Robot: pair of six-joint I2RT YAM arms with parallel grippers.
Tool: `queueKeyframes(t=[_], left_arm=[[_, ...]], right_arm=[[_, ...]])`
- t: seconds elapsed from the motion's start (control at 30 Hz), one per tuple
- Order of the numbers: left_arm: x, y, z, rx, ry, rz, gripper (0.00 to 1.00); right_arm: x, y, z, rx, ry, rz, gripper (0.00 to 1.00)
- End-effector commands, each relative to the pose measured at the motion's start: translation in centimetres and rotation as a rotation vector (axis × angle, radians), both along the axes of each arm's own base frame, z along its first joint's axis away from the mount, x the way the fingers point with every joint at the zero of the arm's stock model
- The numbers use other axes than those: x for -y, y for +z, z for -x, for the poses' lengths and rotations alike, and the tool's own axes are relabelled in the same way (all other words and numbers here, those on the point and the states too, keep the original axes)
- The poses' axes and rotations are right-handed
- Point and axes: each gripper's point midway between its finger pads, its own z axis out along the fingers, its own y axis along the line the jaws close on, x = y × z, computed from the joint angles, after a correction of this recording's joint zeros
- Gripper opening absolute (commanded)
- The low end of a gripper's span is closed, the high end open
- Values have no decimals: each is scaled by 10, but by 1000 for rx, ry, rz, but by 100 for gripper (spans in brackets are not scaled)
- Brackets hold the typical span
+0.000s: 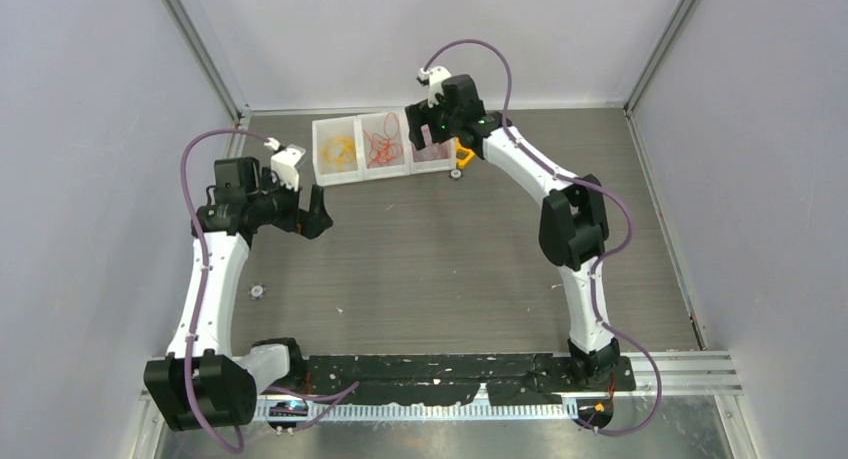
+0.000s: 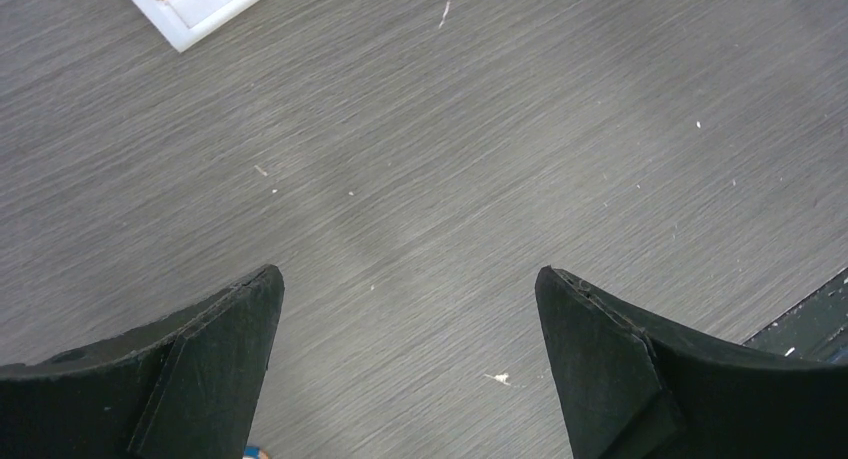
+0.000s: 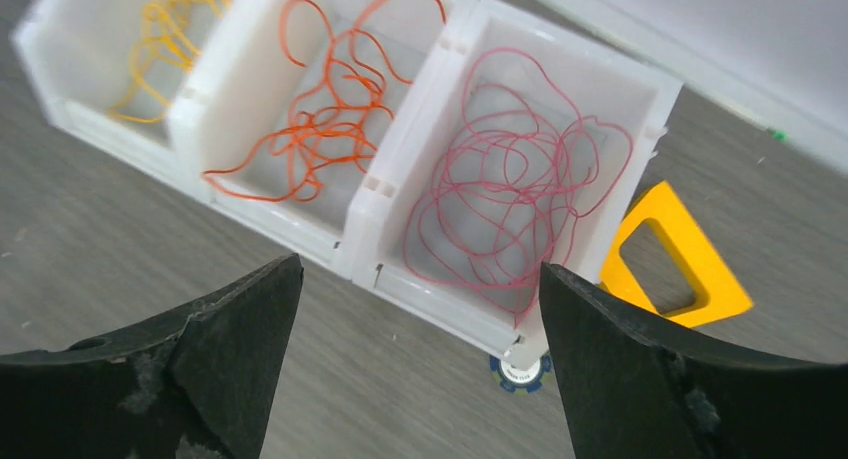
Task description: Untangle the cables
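The cables lie sorted in a white three-part tray (image 3: 362, 197) at the back of the table. Yellow strands (image 3: 165, 39) fill the left part, orange strands (image 3: 322, 114) the middle, red strands (image 3: 505, 184) the right. My right gripper (image 3: 420, 269) hangs open high above the red part, nothing between its fingers. From above, the right gripper (image 1: 428, 129) covers much of that part. My left gripper (image 2: 408, 271) is open over bare table, below the tray's left corner (image 2: 200, 14), holding nothing.
A hollow orange-yellow triangle (image 3: 680, 259) lies against the tray's right side. A blue-and-white disc (image 3: 520, 369) peeks from under the tray's front right corner. Another small disc (image 1: 257, 291) sits near the left arm. Grey walls close in three sides.
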Motion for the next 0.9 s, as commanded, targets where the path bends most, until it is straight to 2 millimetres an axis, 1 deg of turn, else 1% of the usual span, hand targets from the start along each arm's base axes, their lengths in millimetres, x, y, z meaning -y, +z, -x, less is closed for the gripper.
queueKeyframes(t=[0.0, 0.03, 0.07, 0.1, 0.13, 0.17, 0.2, 0.23, 0.27, 0.3, 0.33, 0.37, 0.4, 0.43, 0.47, 0.5, 0.53, 0.57, 0.6, 0.63, 0.67, 0.7, 0.73, 0.77, 0.8, 0.83, 0.87], left_arm=[[-15, 21, -12, -26, 89, -34, 99], [-19, 22, -15, -51, 115, -43, 99], [-25, 24, -20, -74, 154, -60, 99], [-32, 24, -22, -108, 190, -83, 99], [-35, 26, -25, -138, 199, -97, 99], [-39, 33, -29, -153, 207, -113, 99], [-42, 31, -30, -189, 213, -126, 99], [-43, 31, -33, -211, 211, -133, 99], [-43, 32, -34, -216, 204, -137, 99], [-45, 34, -37, -197, 204, -145, 99], [-47, 35, -40, -172, 207, -152, 99], [-48, 37, -44, -143, 211, -161, 99], [-50, 37, -47, -121, 220, -168, 99], [-52, 35, -50, -114, 234, -172, 99], [-53, 32, -52, -117, 247, -177, 99], [-53, 28, -53, -129, 252, -181, 99], [-52, 23, -53, -147, 251, -182, 99], [-50, 17, -52, -167, 243, -186, 99], [-48, 12, -53, -176, 238, -193, 99], [-46, 7, -53, -181, 232, -199, 99], [-43, 2, -54, -182, 224, -209, 99], [-39, -3, -55, -181, 219, -220, 99], [-37, -7, -56, -180, 215, -228, 99], [-32, -10, -55, -183, 207, -234, 99], [-26, -14, -55, -183, 192, -241, 99], [-21, -18, -54, -187, 182, -245, 99], [-18, -20, -55, -185, 173, -248, 99]], right_arm=[[4, 93, 20, 156, 77, -92, 98], [9, 102, 26, 160, 87, -104, 99], [13, 107, 29, 161, 90, -110, 97], [19, 118, 35, 169, 99, -125, 96], [24, 124, 38, 171, 102, -133, 95], [33, 133, 43, 176, 101, -142, 95], [39, 136, 47, 163, 95, -144, 95], [52, 146, 51, 164, 83, -156, 95], [60, 145, 55, 136, 70, -164, 95], [77, 150, 58, 129, 52, -176, 95], [86, 148, 62, 104, 39, -182, 95], [107, 146, 65, 93, 2, -178, 95], [117, 141, 69, 79, -19, -170, 95], [140, 132, 75, 62, -60, -155, 95], [154, 126, 77, 55, -91, -141, 95], [179, 115, 85, 38, -131, -116, 95], [191, 108, 89, 30, -158, -100, 95], [214, 93, 99, 5, -194, -74, 95], [233, 96, 106, 18, -232, -68, 95], [243, 71, 117, -31, -248, -48, 95], [261, 71, 125, -23, -284, -44, 95], [267, 49, 137, -66, -294, -27, 95], [283, 49, 144, -58, -332, -24, 95], [289, 31, 155, -91, -339, -8, 95], [296, 21, 166, -105, -357, 1, 95], [299, 18, 171, -101, -359, 12, 95], [302, 13, 180, -102, -364, 19, 95]])
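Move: The pink cable already lies in the bin's right compartment, its middle about 9 cm ahead of the open, empty right hand, 1 cm to its right and 14 cm below. From that hand, at a similar depth, the orange cable lies some 8 cm ahead and 11 cm left, the yellow triangle 8 cm ahead and 11 cm right, and the poker chip level with it and 8 cm right. From the left hand, the pink cable is roughly 33 cm ahead, 22 cm right and 18 cm below. With its fingers already wide and staying so, the empty right hand rises about 13 cm clear of the pink cable's compartment, easing back, then sweeps some 30 cm to the right and 16 cm back in all, sinking again and turning about 20 degrees clockwise as it leaves the bin for the bare right side of the table. The left hand, also empty and open, shifts forward, left and up by around 5, 4 and 3 cm over bare table, then sinks about 5 cm while its fingers tip further down. ##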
